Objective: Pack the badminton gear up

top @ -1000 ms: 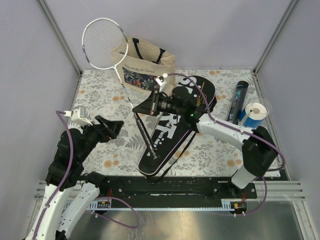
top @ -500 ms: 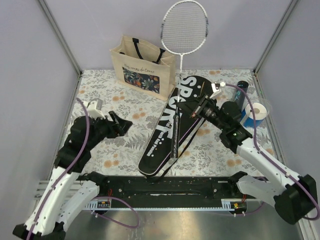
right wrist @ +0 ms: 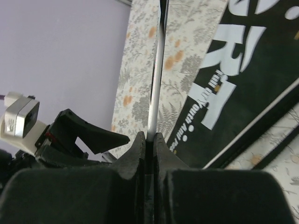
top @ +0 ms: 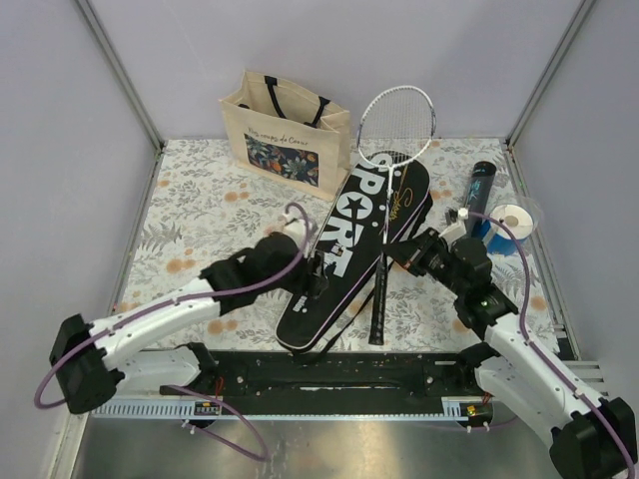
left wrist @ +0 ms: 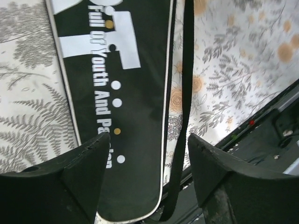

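A white-headed racket (top: 396, 125) lies tilted over the black "SPORT" cover (top: 344, 215), its black handle (top: 377, 311) pointing toward the near edge. My right gripper (top: 401, 253) is shut on its thin shaft (right wrist: 155, 100), jaws pressed to it on both sides (right wrist: 149, 140). My left gripper (top: 318, 281) is open and empty just above the cover's narrow lower end (left wrist: 117, 107). The long black tube (top: 477, 198) lies at the right. No second racket or shuttlecock shows.
The beige floral tote bag (top: 290, 130) stands at the back wall. A blue-and-white roll (top: 509, 226) sits beside the tube. The black base rail (top: 349, 371) runs along the near edge, also in the left wrist view (left wrist: 275, 135). Walls close three sides.
My right arm has swung the racket down from upright to lie over the cover. My left arm has moved right, from the left side to the cover's lower end.
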Action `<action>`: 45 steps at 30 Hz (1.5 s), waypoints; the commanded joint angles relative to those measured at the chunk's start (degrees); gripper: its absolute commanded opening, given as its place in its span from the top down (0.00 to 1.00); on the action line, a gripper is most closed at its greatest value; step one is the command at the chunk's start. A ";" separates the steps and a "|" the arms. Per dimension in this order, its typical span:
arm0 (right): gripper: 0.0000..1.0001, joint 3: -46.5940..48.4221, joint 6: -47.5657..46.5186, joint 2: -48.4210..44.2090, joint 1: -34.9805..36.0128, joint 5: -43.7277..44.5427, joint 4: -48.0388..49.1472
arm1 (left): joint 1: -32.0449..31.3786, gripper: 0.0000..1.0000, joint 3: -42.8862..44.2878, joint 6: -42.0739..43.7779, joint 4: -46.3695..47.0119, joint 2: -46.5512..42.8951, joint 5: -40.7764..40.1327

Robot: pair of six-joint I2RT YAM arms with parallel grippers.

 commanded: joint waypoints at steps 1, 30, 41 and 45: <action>1.00 -2.68 -0.87 -5.98 -1.44 4.97 -1.58 | -8.01 0.30 0.20 7.37 9.78 5.48 -9.32; 1.00 -5.23 -0.08 -25.42 -2.85 14.65 -29.63 | -18.93 0.44 3.18 22.32 23.16 33.53 -24.89; 1.00 3.56 -0.34 -23.92 -2.85 19.05 -44.21 | -18.93 1.00 11.17 23.64 22.72 35.29 -30.35; 1.00 2.95 0.54 -25.24 -2.77 18.52 -48.17 | -18.23 1.00 15.48 21.02 20.26 36.35 -31.49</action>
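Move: The right edge of the badminton bag's front, near its lower end, lies about 7 cm to the right of the open left hand, level with it fore and aft and some 13 cm below. The strap lies about 4 cm farther right of that edge, and the held racket's handle hangs some 17 cm right of the left hand, 8 cm back and at nearly its height. From the right hand the edge is roughly 13 cm left, 5 cm back and 18 cm down. The bag's right edge is what the left hand drops to, about 12 cm down and 7 cm right, rolling and tipping its fingers steeper; they shut on the piped edge and draw it up some 4 cm, forward and right. The right hand keeps the racket pinched by the shaft and carries it right, back and down, away from the bag, turning it clockwise. ##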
